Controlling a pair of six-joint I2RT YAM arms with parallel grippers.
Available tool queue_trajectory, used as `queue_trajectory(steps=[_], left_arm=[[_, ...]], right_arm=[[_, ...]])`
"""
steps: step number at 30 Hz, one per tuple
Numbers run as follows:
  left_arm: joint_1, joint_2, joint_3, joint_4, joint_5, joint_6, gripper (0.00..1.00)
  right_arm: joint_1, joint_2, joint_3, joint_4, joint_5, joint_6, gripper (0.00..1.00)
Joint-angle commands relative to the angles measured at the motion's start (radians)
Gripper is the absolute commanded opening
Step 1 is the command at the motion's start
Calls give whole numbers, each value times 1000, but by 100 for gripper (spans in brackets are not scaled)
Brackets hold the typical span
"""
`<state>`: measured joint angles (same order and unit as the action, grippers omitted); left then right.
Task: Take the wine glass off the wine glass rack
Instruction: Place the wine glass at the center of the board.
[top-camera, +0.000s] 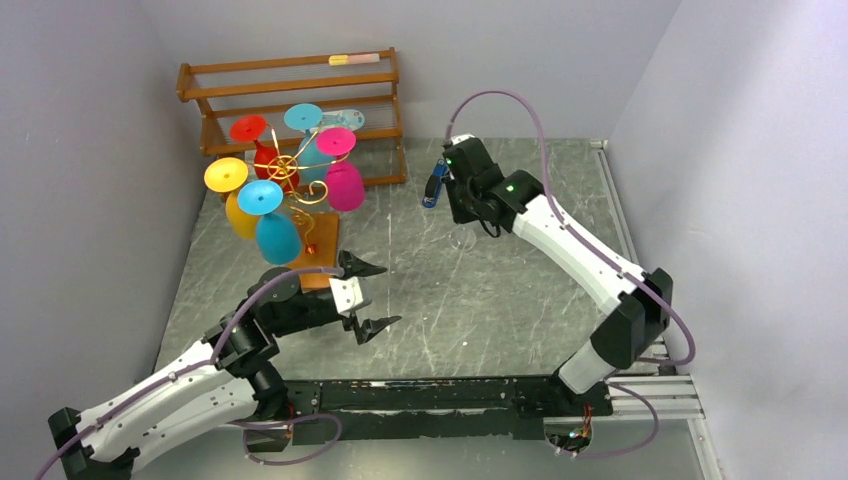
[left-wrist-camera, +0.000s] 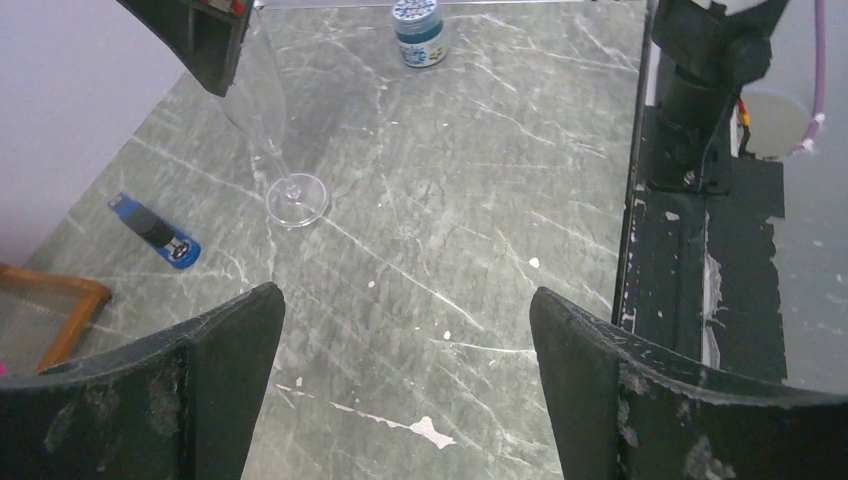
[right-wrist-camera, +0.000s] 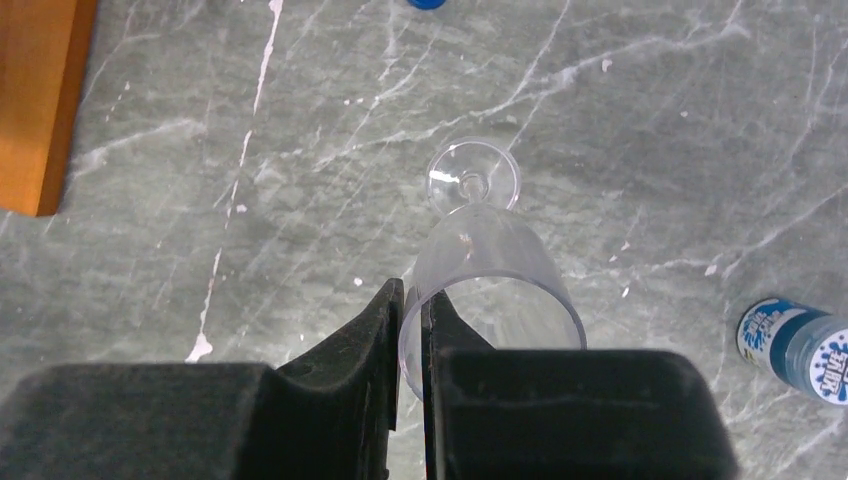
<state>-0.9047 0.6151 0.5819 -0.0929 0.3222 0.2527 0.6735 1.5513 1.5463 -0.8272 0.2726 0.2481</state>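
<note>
The wine glass rack (top-camera: 300, 192) is a gold wire tree on an orange-brown base (top-camera: 316, 252), far left, with several coloured glasses hanging from it. Right of it is a clear wine glass (right-wrist-camera: 490, 255), tilted, with its foot (left-wrist-camera: 297, 198) down at the tabletop. My right gripper (right-wrist-camera: 412, 290) is shut on the glass's rim, one finger inside the bowl and one outside. My left gripper (top-camera: 378, 296) hovers open beside the rack's base, nothing between its fingers (left-wrist-camera: 225, 330).
A brown slatted shelf rack (top-camera: 290, 95) stands at the back behind the gold stand. A flat blue object (left-wrist-camera: 153, 230) lies near the glass. A small blue bottle (right-wrist-camera: 795, 350) stands to the right of it. Grey walls close in both sides.
</note>
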Motion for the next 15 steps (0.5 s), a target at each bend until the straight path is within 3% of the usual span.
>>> queue_trajectory(steps=[1,7,15], left_arm=[[7,-33,19,24,-91,-78,97],[7,-64,13,-11,-102,-59,97],[7,-45,33,-44,-135,-30,97]], right_arm=[[-3,70,93,58,4,-15,0],[-25,205,216,-7,-70,-21,0],[-74,259,267,-71,-125,-33,0]])
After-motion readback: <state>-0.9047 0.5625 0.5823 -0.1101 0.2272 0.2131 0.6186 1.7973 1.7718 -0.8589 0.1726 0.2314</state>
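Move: The right hand holds the clear wine glass by its rim, and the middle of the marble board lies about 12 cm to this hand's left, 1 cm ahead and some 22 cm below. The blue tool lies about 17 cm ahead and 6 cm left, the jar about 27 cm right and 3 cm back, and the rack's wooden base some 34 cm left and 1 cm back. From the left hand, that middle is about 21 cm ahead, 2 cm right and 24 cm down. Still pinching the wine glass by the wall of its bowl at the rim, the right hand carries it about 5 cm forward and some 3 cm left, towards the blue tool. The leftward part comes early and eases slightly back at the end, while the hand sinks about 2 cm, mostly late, tipping down some 5 degrees. The fingers stay shut. ##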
